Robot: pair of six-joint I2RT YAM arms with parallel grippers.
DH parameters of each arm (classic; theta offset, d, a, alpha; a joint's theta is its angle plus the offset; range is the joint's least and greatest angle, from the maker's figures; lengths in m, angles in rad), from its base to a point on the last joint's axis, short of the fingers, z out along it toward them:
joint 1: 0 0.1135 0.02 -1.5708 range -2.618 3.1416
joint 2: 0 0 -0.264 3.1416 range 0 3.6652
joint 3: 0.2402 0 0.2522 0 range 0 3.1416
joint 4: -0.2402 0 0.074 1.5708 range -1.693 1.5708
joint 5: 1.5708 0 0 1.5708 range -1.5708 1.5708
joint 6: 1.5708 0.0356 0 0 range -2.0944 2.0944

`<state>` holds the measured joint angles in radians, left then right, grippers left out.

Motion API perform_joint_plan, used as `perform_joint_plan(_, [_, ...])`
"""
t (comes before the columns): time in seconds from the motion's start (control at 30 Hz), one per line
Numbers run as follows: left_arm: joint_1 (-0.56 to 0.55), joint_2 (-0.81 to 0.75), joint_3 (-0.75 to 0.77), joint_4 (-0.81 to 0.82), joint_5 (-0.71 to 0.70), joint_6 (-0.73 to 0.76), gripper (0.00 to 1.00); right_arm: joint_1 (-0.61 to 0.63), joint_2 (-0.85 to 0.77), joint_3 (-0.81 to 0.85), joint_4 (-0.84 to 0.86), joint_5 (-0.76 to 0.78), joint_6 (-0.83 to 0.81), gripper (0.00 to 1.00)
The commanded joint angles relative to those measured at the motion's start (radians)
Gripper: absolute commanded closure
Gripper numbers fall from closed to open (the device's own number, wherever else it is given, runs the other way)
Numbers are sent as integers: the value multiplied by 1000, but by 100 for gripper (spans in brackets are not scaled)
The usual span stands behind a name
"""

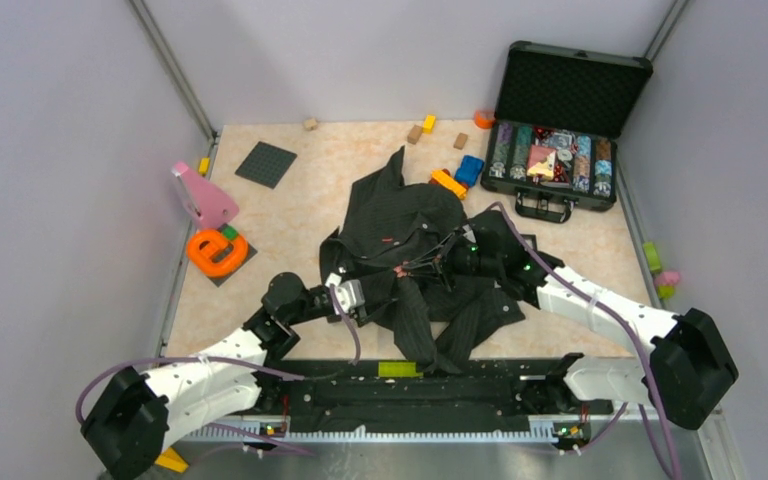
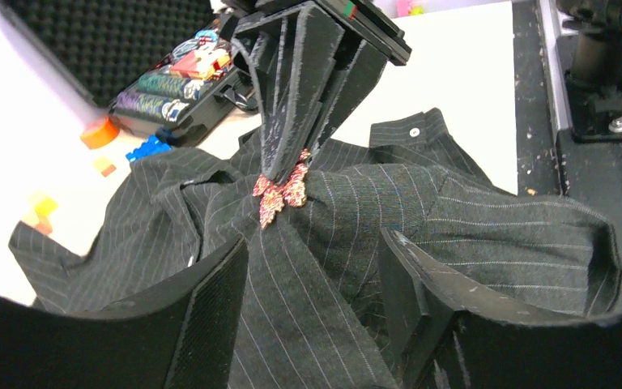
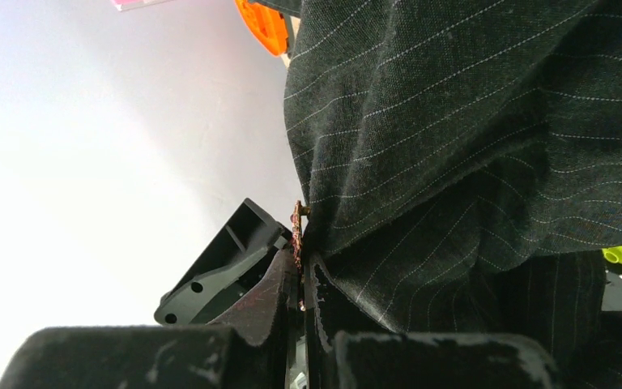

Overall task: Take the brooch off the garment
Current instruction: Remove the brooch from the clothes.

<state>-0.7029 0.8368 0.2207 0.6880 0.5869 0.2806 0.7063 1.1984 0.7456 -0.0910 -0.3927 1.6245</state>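
Observation:
The garment (image 1: 410, 215) is a dark pinstriped shirt lying crumpled in the middle of the table. The brooch (image 2: 282, 190), small, shiny, gold and reddish, sits on a pulled-up peak of the cloth. My right gripper (image 2: 287, 158) comes in from the right and is shut on the brooch (image 3: 297, 231), whose edge shows between the closed fingertips (image 3: 287, 284). My left gripper (image 2: 316, 316) is open just in front of it. A raised fold of the garment (image 2: 291, 324) runs between its two fingers (image 2: 210, 308). In the top view the two grippers meet over the shirt's lower middle, near the brooch (image 1: 400, 270).
An open black case (image 1: 558, 150) of chips stands at the back right. An orange ring (image 1: 216, 250), a pink piece (image 1: 203, 195) and a dark baseplate (image 1: 265, 163) lie at the left. Loose blocks (image 1: 450, 183) lie behind the shirt, and a green brick (image 1: 393, 369) at the near edge.

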Motion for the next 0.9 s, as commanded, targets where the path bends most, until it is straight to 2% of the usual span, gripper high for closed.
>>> perform_joint_plan(0.0, [-45,63,83,12,-8,137,39,-7,-42,-15,30,-61,89,100])
perform_joint_plan(0.1, [-71,88,101,1,-47,183,40,-5,-50,-22,32,-68,93,100])
perform_joint_plan(0.17, [-82,96,111,-4,-68,210,46,-5,-55,-27,30,-71,91,100])
perform_joint_plan(0.27, [-94,100,124,-22,-86,232,61,-5,-59,-32,30,-72,90,100])
perform_joint_plan(0.47, [-139,119,134,-52,-158,294,69,-5,-72,-43,50,-78,103,98])
perform_joint_plan(0.53, [-158,129,138,-64,-200,323,74,-4,-80,-48,63,-78,106,88])
perform_joint_plan(0.6, [-174,140,141,-66,-255,338,87,-5,-88,-51,60,-73,108,82])
perform_joint_plan(0.63, [-179,145,146,-69,-272,338,97,-5,-93,-54,61,-70,107,78])
perform_joint_plan(0.67, [-180,148,152,-78,-280,340,100,-5,-98,-58,62,-65,108,73])
perform_joint_plan(0.8, [-181,163,159,-81,-297,315,100,-7,-124,-82,77,-34,98,50])
perform_joint_plan(0.87, [-181,162,156,-69,-303,294,100,-16,-143,-73,25,4,43,39])
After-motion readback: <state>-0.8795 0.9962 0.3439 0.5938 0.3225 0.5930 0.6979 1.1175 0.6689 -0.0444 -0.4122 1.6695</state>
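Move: The brooch, still shut in the right fingertips, lies about 3 cm ahead of the open left hand and 4 cm to its right, nearly level with it; from the right hand it sits about 1 cm to the left. From the left hand, the small red mark on the garment is roughly 12 cm ahead, 1 cm right and 10 cm below, and the yellow toy car some 25 cm ahead and 14 cm right. The yellow-green plate lies about 13 cm back and 3 cm right; car and plate are some 13 cm below. The left hand eases to the right onto the brooch, then forward with a slight dip at the end, about 3.5 cm in all, its wrist turning some 15 degrees while its fingers go from wide open to shut and pinch the brooch's near edge. The right hand keeps its pinch and shifts only about 1 cm back and 1 cm to its right, then, as the left grip closes, opens its fingers to about half and lets go, staying close around the brooch. ##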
